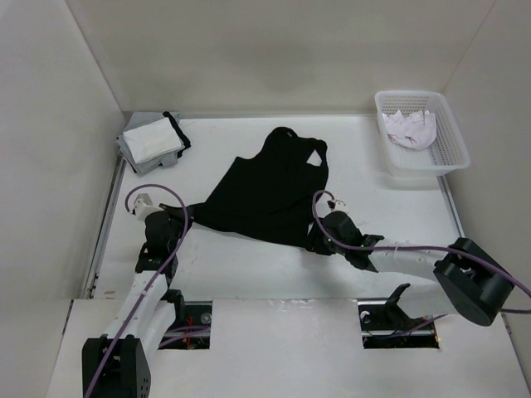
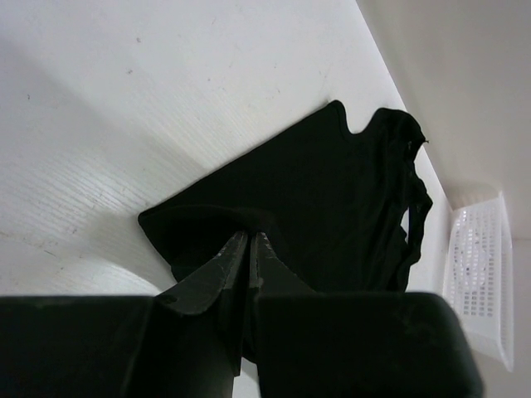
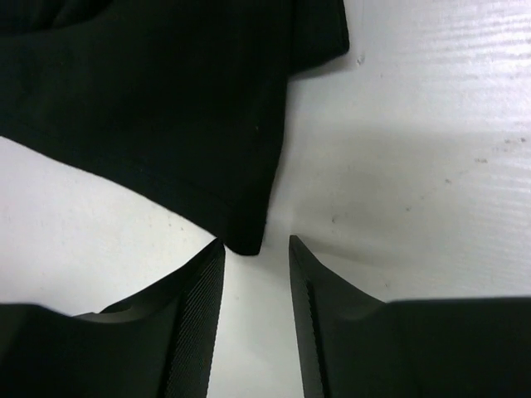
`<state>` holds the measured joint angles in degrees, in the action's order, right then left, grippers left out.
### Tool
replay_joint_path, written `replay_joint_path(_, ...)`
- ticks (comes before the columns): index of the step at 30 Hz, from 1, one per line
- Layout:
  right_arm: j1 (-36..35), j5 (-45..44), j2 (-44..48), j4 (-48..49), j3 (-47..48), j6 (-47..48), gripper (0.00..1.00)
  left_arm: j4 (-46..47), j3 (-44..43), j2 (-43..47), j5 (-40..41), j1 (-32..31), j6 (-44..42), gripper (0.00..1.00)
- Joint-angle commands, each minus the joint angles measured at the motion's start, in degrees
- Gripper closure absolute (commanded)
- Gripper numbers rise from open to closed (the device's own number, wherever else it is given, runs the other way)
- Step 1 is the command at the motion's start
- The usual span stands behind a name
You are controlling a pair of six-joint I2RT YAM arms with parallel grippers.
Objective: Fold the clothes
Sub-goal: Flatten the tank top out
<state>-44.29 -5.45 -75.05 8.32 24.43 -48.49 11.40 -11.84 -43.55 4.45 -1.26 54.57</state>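
The clothes [image 1: 267, 195], a black tank top, lie spread on the white table with the straps toward the back. My left gripper [image 1: 191, 217] is at the near left corner of the hem. In the left wrist view its fingers [image 2: 217, 274] are pressed together on a raised fold of the black fabric [image 2: 332, 191]. My right gripper [image 1: 319, 240] is at the near right corner. In the right wrist view it [image 3: 255, 243] stands open, and the corner of the clothes [image 3: 166, 99] lies flat on the table just ahead of the tips, not gripped.
A grey-and-white stack of garments [image 1: 152, 141] lies at the back left. A white basket [image 1: 452, 157] holding a white garment [image 1: 411, 128] stands at the back right; its wall [image 2: 477, 274] also shows in the left wrist view. Walls enclose the table.
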Motion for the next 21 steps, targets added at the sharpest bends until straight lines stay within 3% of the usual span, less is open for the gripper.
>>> replay_joint_path(1,-0.2,-2.3,-1.9,2.7,1.7,-1.3,0.61,2.9,1.3,1.0,-0.7,-0.4,-0.7,0.98)
replay_joint_path(11,0.0,-0.7,-5.0,3.0,2.5,-2.6,0.77,3.5,1.3,0.9,-0.8,-0.5,-0.5,0.97)
replay_joint_path(14,0.4,1.5,-5.5,4.9,2.1,-2.7,0.84,3.5,1.2,1.1,-0.8,-0.5,-0.5,0.97)
replay_joint_path(16,0.9,2.5,-5.9,6.3,1.9,-2.9,0.94,3.3,1.1,1.4,-0.8,-0.5,-0.3,0.97)
replay_joint_path(19,1.0,1.6,-3.0,6.0,1.6,-3.2,1.0,2.6,0.6,2.6,-1.0,-0.5,0.0,0.98)
replay_joint_path(21,0.7,0.5,4.4,3.2,1.6,-2.8,1.0,1.3,-1.1,4.2,-1.8,-0.6,0.5,0.98)
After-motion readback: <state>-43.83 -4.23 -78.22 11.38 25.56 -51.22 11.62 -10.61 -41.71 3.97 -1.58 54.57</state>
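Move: The tank top's right hem corner lies almost between the right hand's open fingertips, about 1 cm ahead, 1 cm left and 1 cm below. From that hand, the tank top's middle is roughly 16 cm ahead and 11 cm left, and its open armhole about 24 cm straight ahead, both a touch lower. From the left hand, still gripping the other hem corner, the right hem corner lies some 34 cm right, 8 cm back and 9 cm below. The right hand eases about 1 cm forward and left and closes, pinching the tank top's right hem corner. ##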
